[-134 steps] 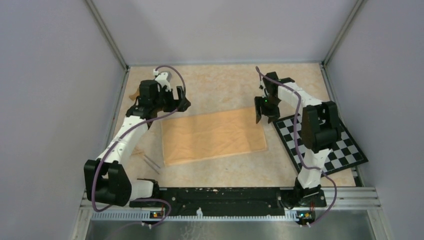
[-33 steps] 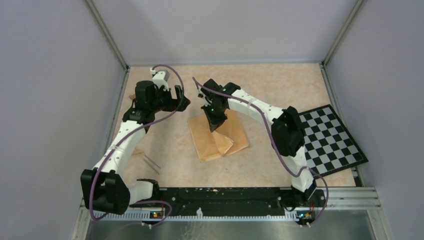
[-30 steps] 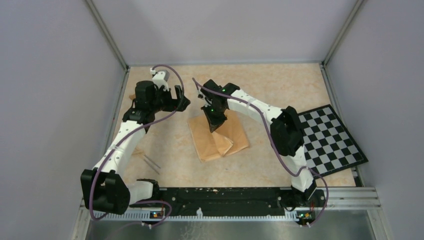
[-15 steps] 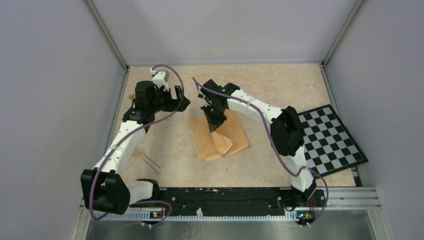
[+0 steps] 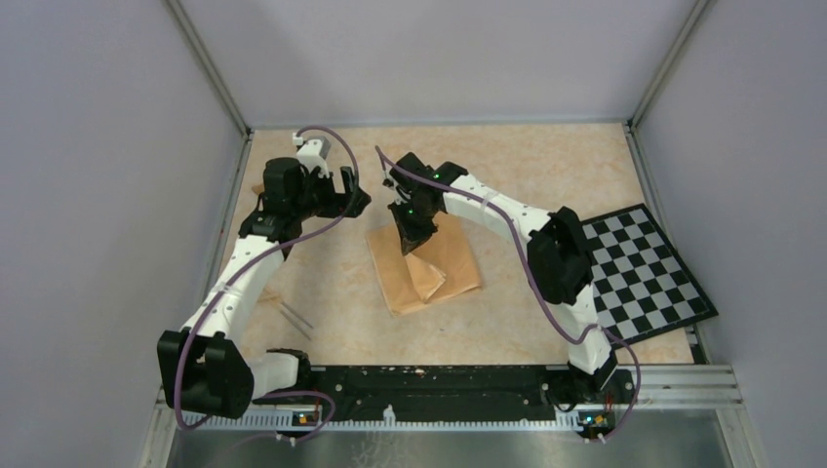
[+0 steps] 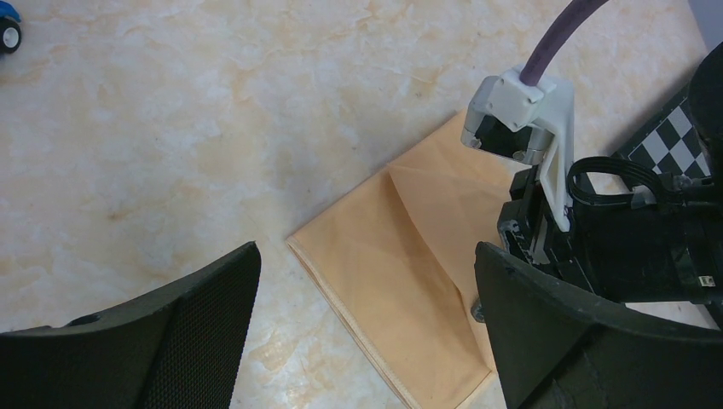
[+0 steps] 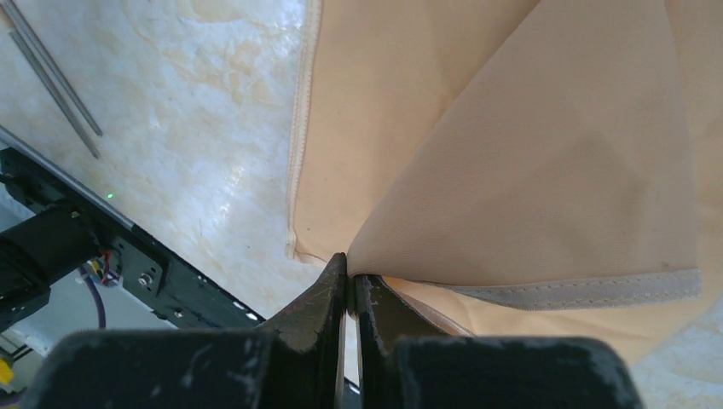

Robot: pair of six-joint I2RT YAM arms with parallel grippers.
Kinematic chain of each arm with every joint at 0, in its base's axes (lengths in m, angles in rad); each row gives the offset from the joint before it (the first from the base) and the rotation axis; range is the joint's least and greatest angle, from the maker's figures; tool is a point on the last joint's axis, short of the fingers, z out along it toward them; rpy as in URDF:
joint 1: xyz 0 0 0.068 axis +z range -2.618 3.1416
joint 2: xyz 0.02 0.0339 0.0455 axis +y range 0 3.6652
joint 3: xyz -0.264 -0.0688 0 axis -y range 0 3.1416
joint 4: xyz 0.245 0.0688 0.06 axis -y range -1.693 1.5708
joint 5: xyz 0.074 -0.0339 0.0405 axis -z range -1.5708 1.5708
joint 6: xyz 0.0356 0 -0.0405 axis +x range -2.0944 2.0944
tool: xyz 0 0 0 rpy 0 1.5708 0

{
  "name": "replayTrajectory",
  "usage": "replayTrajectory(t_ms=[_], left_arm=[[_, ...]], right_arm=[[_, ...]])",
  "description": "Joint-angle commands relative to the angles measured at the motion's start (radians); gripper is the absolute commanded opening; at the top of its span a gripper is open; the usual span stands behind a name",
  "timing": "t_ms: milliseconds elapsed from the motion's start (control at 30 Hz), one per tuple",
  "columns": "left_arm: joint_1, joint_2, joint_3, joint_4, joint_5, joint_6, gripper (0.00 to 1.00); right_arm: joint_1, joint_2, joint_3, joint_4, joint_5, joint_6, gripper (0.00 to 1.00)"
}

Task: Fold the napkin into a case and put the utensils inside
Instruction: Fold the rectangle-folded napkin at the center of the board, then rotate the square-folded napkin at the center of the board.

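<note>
The napkin (image 5: 441,273) lies folded into a compact tan-orange oblong in the middle of the table. My right gripper (image 5: 409,244) is shut on one corner of its upper layer and holds that flap lifted off the layers below. In the right wrist view the cloth (image 7: 511,187) is pinched at the tips of that gripper (image 7: 350,274). My left gripper (image 5: 353,195) hovers wide open and holds nothing, just back-left of the napkin (image 6: 401,264). The utensils (image 5: 295,318), thin silvery pieces, lie on the table to the front left, apart from the napkin, and also show as utensils (image 7: 51,81) in the right wrist view.
A black-and-white checkerboard (image 5: 649,273) lies at the right edge of the table. A small blue toy car (image 6: 8,25) sits at the far left of the left wrist view. The black base rail (image 5: 429,380) runs along the near edge. Grey walls enclose the table.
The right gripper has moved well to the left and closed on the napkin corner, and the flap is now lifted. The left arm has stayed still.
</note>
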Motion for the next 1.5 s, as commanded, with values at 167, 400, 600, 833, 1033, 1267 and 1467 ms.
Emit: replayTrajectory(t_ms=[167, 400, 600, 833, 1033, 1267, 1467], left_arm=[[0.0, -0.03, -0.014, 0.044, -0.024, 0.016, 0.99], [0.0, -0.086, 0.004, -0.115, -0.188, -0.095, 0.99], [0.0, -0.154, -0.098, -0.079, 0.088, -0.138, 0.98], [-0.109, 0.004, -0.175, 0.056, 0.288, -0.265, 0.97], [-0.167, -0.015, -0.206, 0.081, 0.231, -0.319, 0.97], [-0.165, -0.027, -0.166, -0.044, 0.044, -0.251, 0.99], [-0.156, 0.254, 0.03, -0.19, -0.123, -0.123, 0.99]], right_arm=[[0.003, -0.009, -0.054, 0.149, -0.073, 0.031, 0.34], [-0.04, -0.185, -0.222, 0.226, -0.127, 0.027, 0.43], [-0.159, -0.416, -0.636, 0.454, -0.228, 0.079, 0.43], [-0.245, -0.464, -0.934, 0.649, -0.24, 0.116, 0.29], [-0.344, -0.395, -0.939, 0.56, 0.02, -0.005, 0.22], [-0.343, -0.352, -0.712, 0.465, 0.108, -0.161, 0.3], [-0.36, -0.504, -0.786, 0.449, 0.089, -0.105, 0.51]])
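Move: Still pinching the raised flap, the shut right hand hovers about 9 cm above the napkin; its middle lies roughly 5 cm to the right and 1 cm ahead. The chopsticks lie some 26 cm left and 13 cm back of this hand, the board about 52 cm right and 2 cm back. From the open left hand the napkin is about 14 cm right, 11 cm back and 21 cm below, with the blue car 15 cm left and 12 cm ahead. Opening its fingers, the right hand lets go of the flap, then sweeps right some 17 cm towards the napkin's right side, drawing back and dipping about 8 cm before it turns forward 10 cm and rises slightly. Its fingers narrow on the way, then reopen to about half. The wide-open left hand comes down about 8 cm, back and right towards the napkin, tipping its fingers down. ##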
